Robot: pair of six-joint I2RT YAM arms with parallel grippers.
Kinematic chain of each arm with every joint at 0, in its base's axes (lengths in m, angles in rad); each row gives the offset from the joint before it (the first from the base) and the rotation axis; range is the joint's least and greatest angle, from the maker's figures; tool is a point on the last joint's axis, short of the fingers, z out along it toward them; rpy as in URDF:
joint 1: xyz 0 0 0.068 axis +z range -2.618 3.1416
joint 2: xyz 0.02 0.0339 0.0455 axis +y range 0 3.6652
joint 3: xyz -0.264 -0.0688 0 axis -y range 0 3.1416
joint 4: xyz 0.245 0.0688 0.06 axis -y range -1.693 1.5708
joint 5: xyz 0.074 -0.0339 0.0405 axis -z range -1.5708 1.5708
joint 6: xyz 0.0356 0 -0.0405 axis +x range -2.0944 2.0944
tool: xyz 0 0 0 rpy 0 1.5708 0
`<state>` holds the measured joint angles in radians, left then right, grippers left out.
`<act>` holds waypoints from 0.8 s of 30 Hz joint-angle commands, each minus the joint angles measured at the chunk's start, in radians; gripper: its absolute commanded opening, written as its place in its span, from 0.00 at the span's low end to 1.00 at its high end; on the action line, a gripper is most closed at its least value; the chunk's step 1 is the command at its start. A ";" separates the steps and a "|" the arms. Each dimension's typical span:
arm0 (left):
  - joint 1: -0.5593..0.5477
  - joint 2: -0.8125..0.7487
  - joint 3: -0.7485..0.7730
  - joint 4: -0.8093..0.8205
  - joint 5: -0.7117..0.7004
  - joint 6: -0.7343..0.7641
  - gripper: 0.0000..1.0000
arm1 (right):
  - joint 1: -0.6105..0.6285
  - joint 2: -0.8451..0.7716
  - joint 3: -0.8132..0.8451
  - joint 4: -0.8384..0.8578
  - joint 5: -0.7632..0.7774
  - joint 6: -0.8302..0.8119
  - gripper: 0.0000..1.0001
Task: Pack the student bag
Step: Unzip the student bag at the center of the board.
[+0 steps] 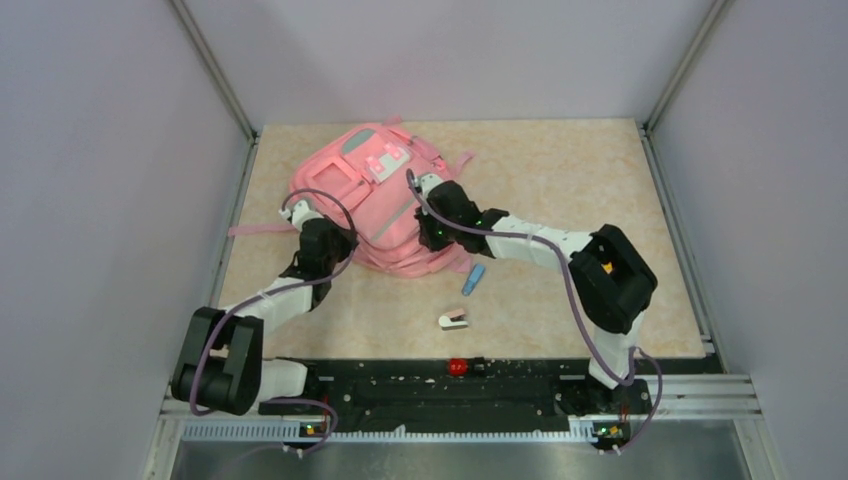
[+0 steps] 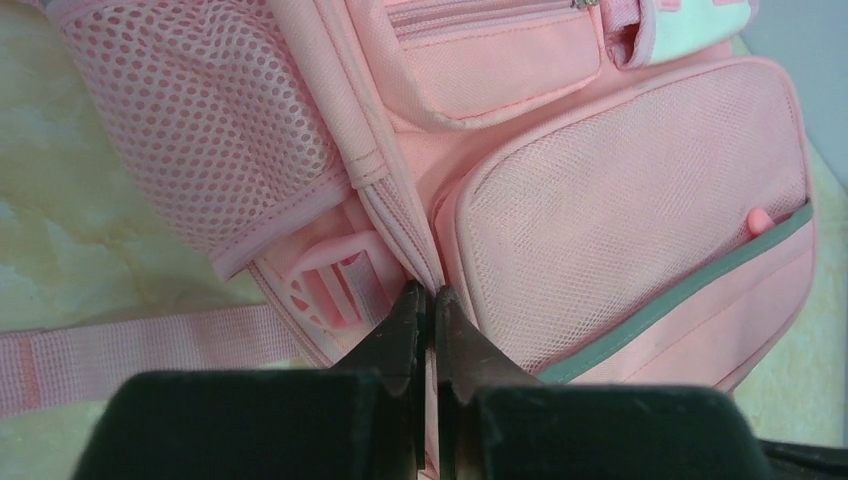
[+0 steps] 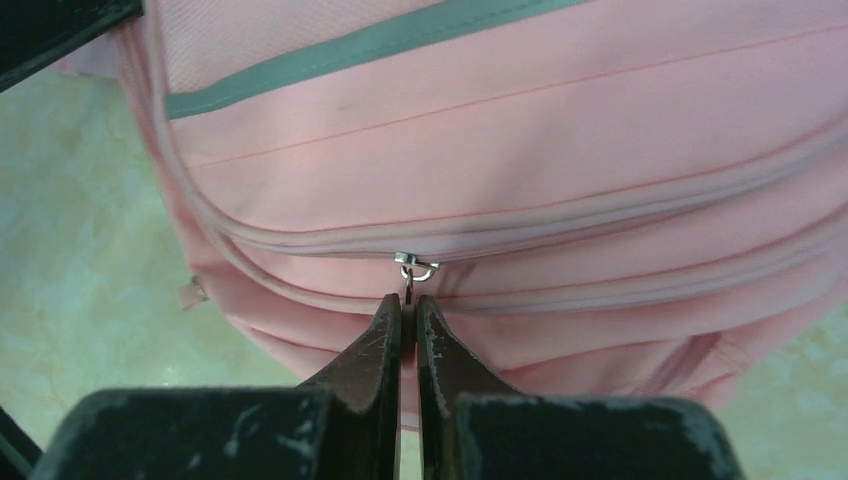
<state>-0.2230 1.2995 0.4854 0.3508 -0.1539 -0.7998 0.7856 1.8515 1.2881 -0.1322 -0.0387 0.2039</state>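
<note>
The pink student bag (image 1: pixel 370 185) lies flat at the back left of the table. My left gripper (image 2: pixel 428 292) is shut on a ridge of the student bag (image 2: pixel 620 200), a piped seam between the mesh side pocket (image 2: pixel 200 120) and the mesh front pocket; pink fabric shows between the fingers. In the top view the left gripper (image 1: pixel 343 243) sits at the bag's near left edge. My right gripper (image 3: pixel 408 300) is shut on the metal zipper pull (image 3: pixel 415 268) of a closed zip along the student bag (image 3: pixel 500 150). From above, the right gripper (image 1: pixel 427 236) is at the bag's near right edge.
A small blue item (image 1: pixel 473 279) and a white-and-pink item (image 1: pixel 453 320) lie on the table in front of the bag. A loose pink strap (image 2: pixel 120 350) trails left. A red button (image 1: pixel 458 366) sits on the near rail. Metal posts frame the table.
</note>
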 commanded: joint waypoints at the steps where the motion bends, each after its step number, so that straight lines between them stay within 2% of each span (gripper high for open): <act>1: -0.008 -0.032 -0.034 0.076 0.017 -0.035 0.00 | 0.118 -0.022 -0.003 -0.050 -0.014 0.036 0.00; 8: -0.019 -0.060 -0.055 0.090 0.005 -0.053 0.00 | 0.225 0.136 0.198 -0.059 -0.013 0.031 0.00; 14: -0.023 -0.098 -0.070 0.064 0.004 -0.039 0.00 | 0.242 0.226 0.345 -0.095 -0.015 0.009 0.00; 15: -0.024 -0.104 -0.069 0.048 0.006 -0.028 0.00 | 0.243 0.221 0.348 -0.095 -0.007 0.003 0.02; 16: -0.024 -0.114 -0.065 0.025 0.007 -0.011 0.00 | 0.242 0.211 0.347 -0.095 0.000 -0.007 0.07; 17: -0.024 -0.128 -0.059 -0.006 0.007 0.005 0.04 | 0.242 0.195 0.344 -0.099 0.010 -0.021 0.14; 18: -0.023 -0.144 -0.054 -0.038 0.007 0.024 0.12 | 0.243 0.178 0.339 -0.102 0.021 -0.033 0.21; 21: -0.022 -0.214 -0.039 -0.120 -0.006 0.094 0.49 | 0.238 0.116 0.309 -0.114 0.054 -0.068 0.40; 23: -0.022 -0.262 -0.010 -0.201 -0.017 0.140 0.63 | 0.231 0.068 0.282 -0.127 0.088 -0.077 0.50; 24: -0.022 -0.285 0.010 -0.242 -0.018 0.164 0.67 | 0.224 0.038 0.259 -0.127 0.096 -0.078 0.56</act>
<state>-0.2409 1.1088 0.4248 0.2432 -0.1719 -0.7460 1.0187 2.0418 1.5753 -0.2554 -0.0151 0.1692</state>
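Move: The right hand, already shut on the zip pull, has the pink tab at the bag's near-left corner about 10 cm to its left, 7 cm back and slightly below. The grey-green pocket stripe is roughly 5 cm ahead and 6 cm left; the blue stick lies some 8 cm back, 10 cm right and 7 cm lower. From the left hand, pinching the bag's side edge, that pink tab is about 5 cm right, 7 cm back and just below. Leftward about 11 cm and back some 6 cm, the right hand draws the zip pull along the bag's near edge towards the corner tab and the left hand, first slanting back-left, then mostly left, turning slightly counter-clockwise; there its fingers open about halfway and let go. The left hand keeps its pinch on the side edge while easing back, then opens too and backs off, nearly 3 cm in all. ##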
